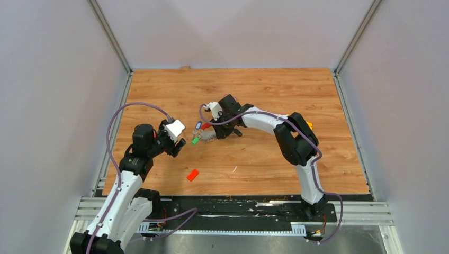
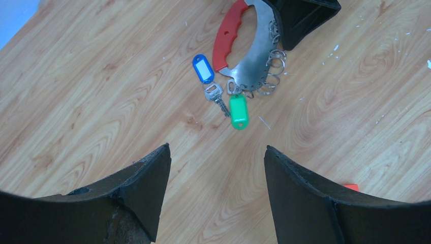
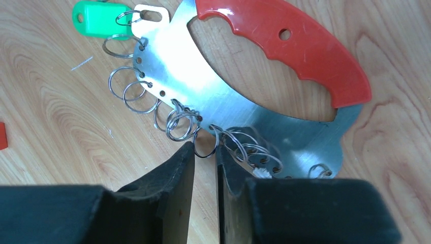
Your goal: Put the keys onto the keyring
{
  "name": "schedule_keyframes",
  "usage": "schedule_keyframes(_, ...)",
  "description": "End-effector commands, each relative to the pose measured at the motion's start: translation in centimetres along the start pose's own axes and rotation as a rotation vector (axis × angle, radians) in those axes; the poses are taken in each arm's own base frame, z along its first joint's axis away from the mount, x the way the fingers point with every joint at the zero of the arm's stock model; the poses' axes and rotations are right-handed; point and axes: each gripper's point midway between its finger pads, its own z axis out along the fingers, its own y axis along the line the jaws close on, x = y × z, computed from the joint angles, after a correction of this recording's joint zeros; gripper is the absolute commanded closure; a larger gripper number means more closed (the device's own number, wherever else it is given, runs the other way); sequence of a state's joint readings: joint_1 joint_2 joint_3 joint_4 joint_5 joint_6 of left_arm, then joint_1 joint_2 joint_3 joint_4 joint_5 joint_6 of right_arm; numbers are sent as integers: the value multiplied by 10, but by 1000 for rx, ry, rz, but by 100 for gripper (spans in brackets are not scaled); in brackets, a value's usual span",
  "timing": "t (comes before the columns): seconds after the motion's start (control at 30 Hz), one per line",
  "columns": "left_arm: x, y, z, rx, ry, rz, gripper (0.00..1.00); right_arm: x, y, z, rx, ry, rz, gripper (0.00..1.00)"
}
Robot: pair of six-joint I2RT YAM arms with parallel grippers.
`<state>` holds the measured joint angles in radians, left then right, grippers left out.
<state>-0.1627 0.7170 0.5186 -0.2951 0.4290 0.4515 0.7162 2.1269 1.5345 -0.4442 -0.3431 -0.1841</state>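
Note:
The keyring [image 3: 203, 81] lies flat on the wooden table: a curved metal plate with a red handle [image 3: 284, 40] and several wire rings along its edge. It also shows in the overhead view as the keyring [image 1: 207, 132] and in the left wrist view as the keyring [image 2: 254, 56]. My right gripper [image 3: 205, 148] is down at that edge, its jaws a narrow gap apart with one wire ring between the tips. The green-tagged key [image 2: 238, 112] lies at the plate's end. The blue-tagged key [image 2: 203, 68] lies beside it with its silver blade [image 2: 217, 96]. My left gripper [image 2: 217, 147] hovers open and empty, short of the keys.
A small flat orange-red block [image 1: 192, 175] lies on the table near the front, between the arms. Grey enclosure walls with metal rails border the table [image 1: 275, 159] on three sides.

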Motion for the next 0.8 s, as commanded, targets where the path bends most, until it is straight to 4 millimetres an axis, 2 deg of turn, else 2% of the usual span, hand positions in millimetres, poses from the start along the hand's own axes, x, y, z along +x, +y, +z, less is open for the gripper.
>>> schedule_keyframes(0.0, -6, 1, 0, 0, -31, 9, 25, -14, -1, 4, -14, -32, 28, 81)
schedule_keyframes(0.2, -7, 1, 0, 3, -34, 12, 25, -19, -10, 1, 3, -45, 53, 86)
schedule_keyframes(0.47, -7, 0, 1, 9, -35, 15, 25, -25, -10, -10, 6, -64, 45, 100)
schedule_keyframes(0.63, -11, -3, 4, 36, -57, 46, 25, -29, -14, -37, 30, -119, 4, 100)
schedule_keyframes(0.73, -21, -9, 8, 101, -102, 89, 26, -33, -12, -59, 26, -182, -48, 100)
schedule_keyframes(0.77, -26, -13, 9, 132, -121, 104, 27, -28, -9, -64, 15, -196, -65, 100)
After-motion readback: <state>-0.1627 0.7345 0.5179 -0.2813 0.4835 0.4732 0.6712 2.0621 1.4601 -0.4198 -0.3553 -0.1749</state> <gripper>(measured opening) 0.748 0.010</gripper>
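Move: Right at the right hand's parted fingertips, within about 1 cm, is the small ring it closes on, hanging from the plate's ring-lined edge. The plate's middle lies some 3 cm ahead and 2 cm left of the hand, its red handle 6 cm ahead and 3 cm left; the green tag is about 9 cm left and 1 cm back, the loose key 9 cm left and 2 cm ahead. From the left hand, the ring lies roughly 10 cm ahead, 15 cm right and 13 cm below. Closing from about a quarter open to fully shut, the right fingers pinch the small ring on the plate's edge while the hand edges about 1 cm forward. With the fingers shut and the grip effort risen, it then draws some 2 cm to its right, away from the green tag, slipping back a little and starting to rise. ##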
